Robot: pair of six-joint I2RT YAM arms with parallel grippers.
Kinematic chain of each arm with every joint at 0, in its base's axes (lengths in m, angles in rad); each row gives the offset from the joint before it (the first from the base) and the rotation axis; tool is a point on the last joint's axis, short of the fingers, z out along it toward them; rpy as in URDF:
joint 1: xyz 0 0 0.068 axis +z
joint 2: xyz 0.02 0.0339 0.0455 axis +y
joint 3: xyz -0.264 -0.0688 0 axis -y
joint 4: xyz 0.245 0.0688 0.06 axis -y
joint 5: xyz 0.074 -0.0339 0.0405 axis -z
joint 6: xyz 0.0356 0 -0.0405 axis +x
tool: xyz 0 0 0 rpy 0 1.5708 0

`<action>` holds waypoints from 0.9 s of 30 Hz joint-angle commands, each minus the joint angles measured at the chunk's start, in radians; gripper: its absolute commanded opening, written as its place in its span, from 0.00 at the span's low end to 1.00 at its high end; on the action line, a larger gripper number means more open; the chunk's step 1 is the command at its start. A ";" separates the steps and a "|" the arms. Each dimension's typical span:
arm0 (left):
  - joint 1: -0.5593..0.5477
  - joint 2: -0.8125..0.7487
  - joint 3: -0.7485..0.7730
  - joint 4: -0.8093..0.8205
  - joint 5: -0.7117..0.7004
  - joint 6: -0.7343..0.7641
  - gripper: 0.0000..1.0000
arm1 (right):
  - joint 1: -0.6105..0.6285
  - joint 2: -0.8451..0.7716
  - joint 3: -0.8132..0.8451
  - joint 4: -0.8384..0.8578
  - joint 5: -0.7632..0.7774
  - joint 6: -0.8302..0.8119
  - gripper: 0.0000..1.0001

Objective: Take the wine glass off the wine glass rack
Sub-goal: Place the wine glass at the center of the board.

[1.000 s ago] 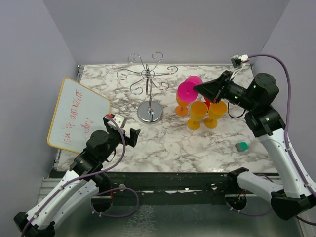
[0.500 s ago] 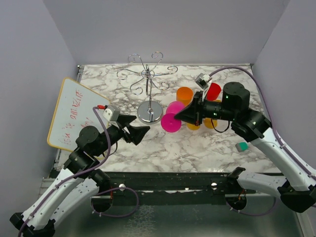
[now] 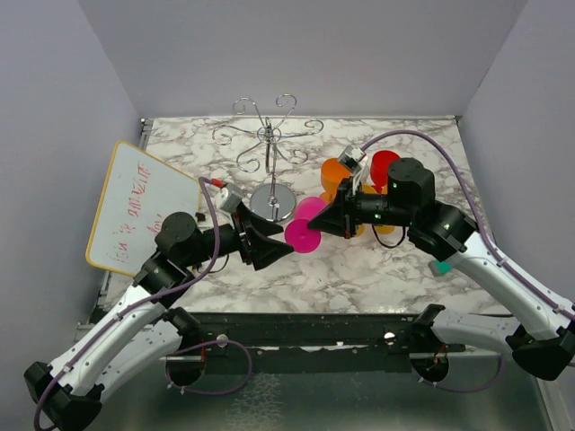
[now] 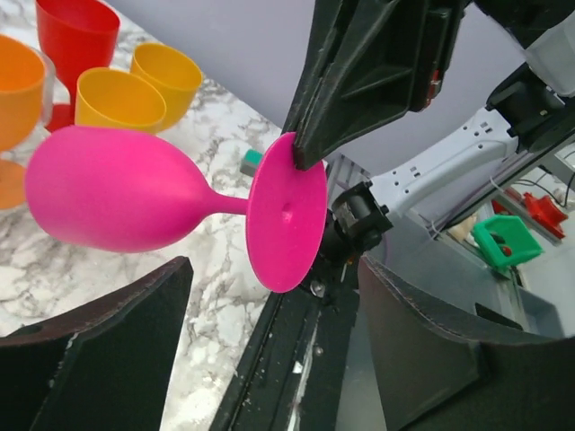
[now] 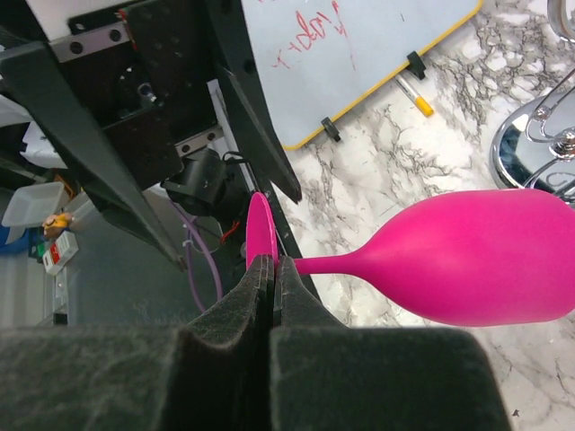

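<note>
The pink wine glass (image 3: 306,224) hangs on its side over the marble table (image 3: 359,269), off the wine glass rack (image 3: 271,171), a chrome stand with bare curled arms. My right gripper (image 3: 323,226) is shut on the rim of the glass's round foot (image 5: 260,235), fingertips pinched at the right gripper (image 5: 272,262). The bowl (image 5: 476,260) points toward the rack's shiny base (image 5: 539,153). My left gripper (image 3: 274,248) faces the foot (image 4: 287,211) from the left. The left gripper (image 4: 274,269) is open, its dark fingers (image 4: 117,341) either side of the foot and touching nothing.
Orange (image 3: 336,171), red (image 3: 386,166) and yellow (image 3: 388,226) glasses stand upright behind my right arm. A whiteboard (image 3: 139,206) with red writing lies at the left edge. A small teal block (image 3: 440,267) sits near the front right.
My right arm has carried the pink glass left and forward, away from the other glasses. My left arm has swung right to meet its foot, and its jaws have narrowed a little.
</note>
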 commanded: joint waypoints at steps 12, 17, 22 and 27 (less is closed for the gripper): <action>0.002 0.096 -0.050 0.212 0.159 -0.145 0.44 | 0.031 -0.003 -0.035 0.100 0.013 -0.008 0.01; 0.001 0.124 -0.049 0.215 0.221 -0.145 0.40 | 0.032 -0.005 -0.050 0.133 0.006 -0.004 0.01; -0.006 0.125 -0.064 0.219 0.202 -0.150 0.26 | 0.034 -0.004 -0.061 0.156 -0.011 0.002 0.01; -0.008 0.118 -0.078 0.242 0.173 -0.165 0.22 | 0.040 -0.002 -0.061 0.162 -0.025 0.001 0.01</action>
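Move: About 5 cm to the right of the left hand, level with it, is the foot of the pink wine glass; its bowl slants some 7 cm farther out and 7 cm lower than the foot. The rack base stands about 22 cm ahead of the left hand, 4 cm to its left, 30 cm below. The right hand already pinches the foot's right edge, the foot's middle 3 cm to its left; the yellow glasses are roughly 18 cm ahead of that hand, 12 cm right, 26 cm below. Easing about 2.5 cm right and some 2 cm down, with a slight drift back, the left hand slides its open fingers past the left edge of the glass's foot, turning about 10 degrees clockwise and tipping a little. Its fingers close most of the way across the foot's two faces. The right hand keeps its pinch on the foot and brings the glass about 1 cm left to meet them. ##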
